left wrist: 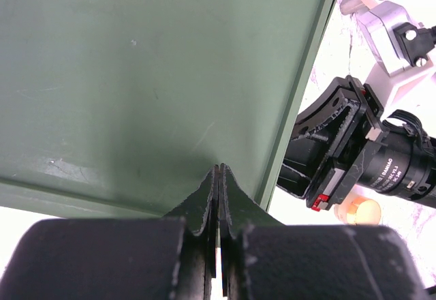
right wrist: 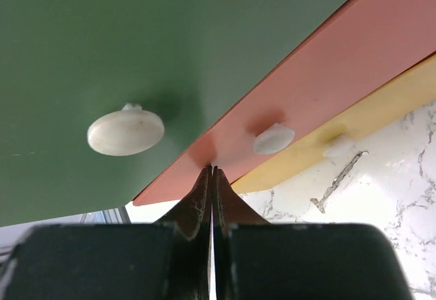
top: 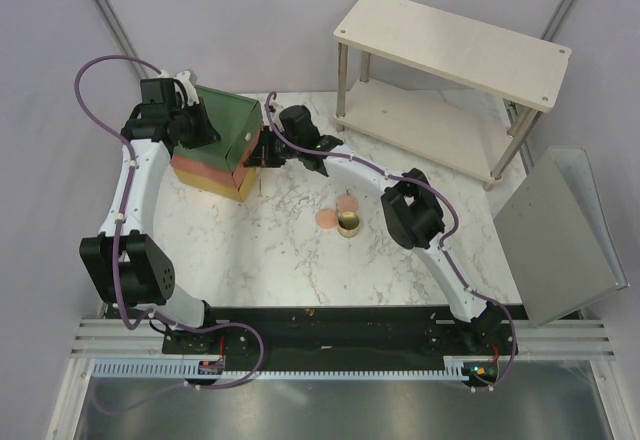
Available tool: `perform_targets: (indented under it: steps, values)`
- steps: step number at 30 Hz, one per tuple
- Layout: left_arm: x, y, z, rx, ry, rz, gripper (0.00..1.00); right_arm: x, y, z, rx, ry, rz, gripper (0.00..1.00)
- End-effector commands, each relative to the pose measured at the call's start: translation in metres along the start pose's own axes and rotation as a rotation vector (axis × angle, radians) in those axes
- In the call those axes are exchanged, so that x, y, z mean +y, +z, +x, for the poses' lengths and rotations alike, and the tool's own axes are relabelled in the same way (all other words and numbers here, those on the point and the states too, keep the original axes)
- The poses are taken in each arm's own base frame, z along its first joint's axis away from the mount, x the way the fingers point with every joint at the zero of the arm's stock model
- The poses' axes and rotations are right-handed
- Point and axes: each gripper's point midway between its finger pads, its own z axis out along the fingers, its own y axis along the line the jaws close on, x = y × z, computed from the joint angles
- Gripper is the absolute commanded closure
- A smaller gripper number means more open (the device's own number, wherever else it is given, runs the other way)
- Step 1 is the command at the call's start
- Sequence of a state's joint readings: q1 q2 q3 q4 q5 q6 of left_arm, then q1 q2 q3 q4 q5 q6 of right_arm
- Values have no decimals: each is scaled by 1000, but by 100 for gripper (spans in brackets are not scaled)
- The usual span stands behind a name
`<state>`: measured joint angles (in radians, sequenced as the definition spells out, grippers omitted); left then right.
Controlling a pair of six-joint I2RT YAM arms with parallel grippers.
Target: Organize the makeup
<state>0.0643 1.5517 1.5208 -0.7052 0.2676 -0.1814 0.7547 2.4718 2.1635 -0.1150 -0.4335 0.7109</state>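
Observation:
Of the makeup, two pink discs (top: 348,203) (top: 327,219) and a round gold pot (top: 350,226) lie on the marble mid-table; the other items are out of view. Both arms reach away from them to the drawer box (top: 228,115) at the back left. My left gripper (top: 203,132) (left wrist: 218,170) is shut and empty, its tips over the box's green top (left wrist: 136,75). My right gripper (top: 262,152) (right wrist: 212,169) is shut too, tips against the orange drawer front (right wrist: 320,88), left of its white knob (right wrist: 274,138).
The green drawer has a white knob (right wrist: 126,133) and the yellow drawer another (right wrist: 340,146). A wooden two-level shelf (top: 450,45) stands at the back right. A grey metal panel (top: 560,230) leans at the right edge. The right arm's wrist (left wrist: 354,157) sits close beside the box.

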Motion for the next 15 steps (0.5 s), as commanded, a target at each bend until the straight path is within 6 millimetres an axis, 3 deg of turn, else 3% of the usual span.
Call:
perform_targets:
  steps: [1,7,9,10,11,13,14,15]
  values:
    - [9,0,27,94,-2,-27,98,21,2,-18,-50,-6,-83,100]
    - [11,0,28,98,7,-35,98,21,-12,-15,-42,-13,-77,99]
    - [12,0,28,97,6,-39,98,19,-25,-10,-28,-5,-66,90]
    - [12,-1,29,98,6,-39,98,27,-37,-16,-41,-11,-73,85]
    - [11,0,29,100,6,-38,98,11,-40,-3,-21,11,-45,80]
    - [12,0,29,98,6,-41,98,9,-49,2,-19,27,-61,78]
    - [12,0,29,100,6,-38,97,-1,-55,8,-17,74,-62,67]
    - [10,0,30,101,9,-31,97,0,-59,14,-2,98,-91,63]
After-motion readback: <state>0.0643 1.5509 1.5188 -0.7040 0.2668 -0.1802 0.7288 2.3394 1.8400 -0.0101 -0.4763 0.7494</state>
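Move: The yellow drawer's knob, next in line, sits about 8 cm below the right hand, roughly 3 cm to its right and 2 cm ahead. The red drawer's knob is only some 2 cm below, 2 cm ahead and 2 cm right. Out on the table, the nearer pink disc lies about 18 cm right and 9 cm back, the gold cup 23 cm right and 9 cm back. From the left hand, the yellow knob is about 9 cm right, 2 cm back and 18 cm down. The red drawer's front, already pushed shut, is released: the right hand's closed fingertips linger on it near its end closest to the robot, then come away to the right, down and back, about 5 to 6 cm in all and gathering speed. They part to nearly a third open, getting nearer the yellow drawer's knob, while the wrist tips only slightly. ##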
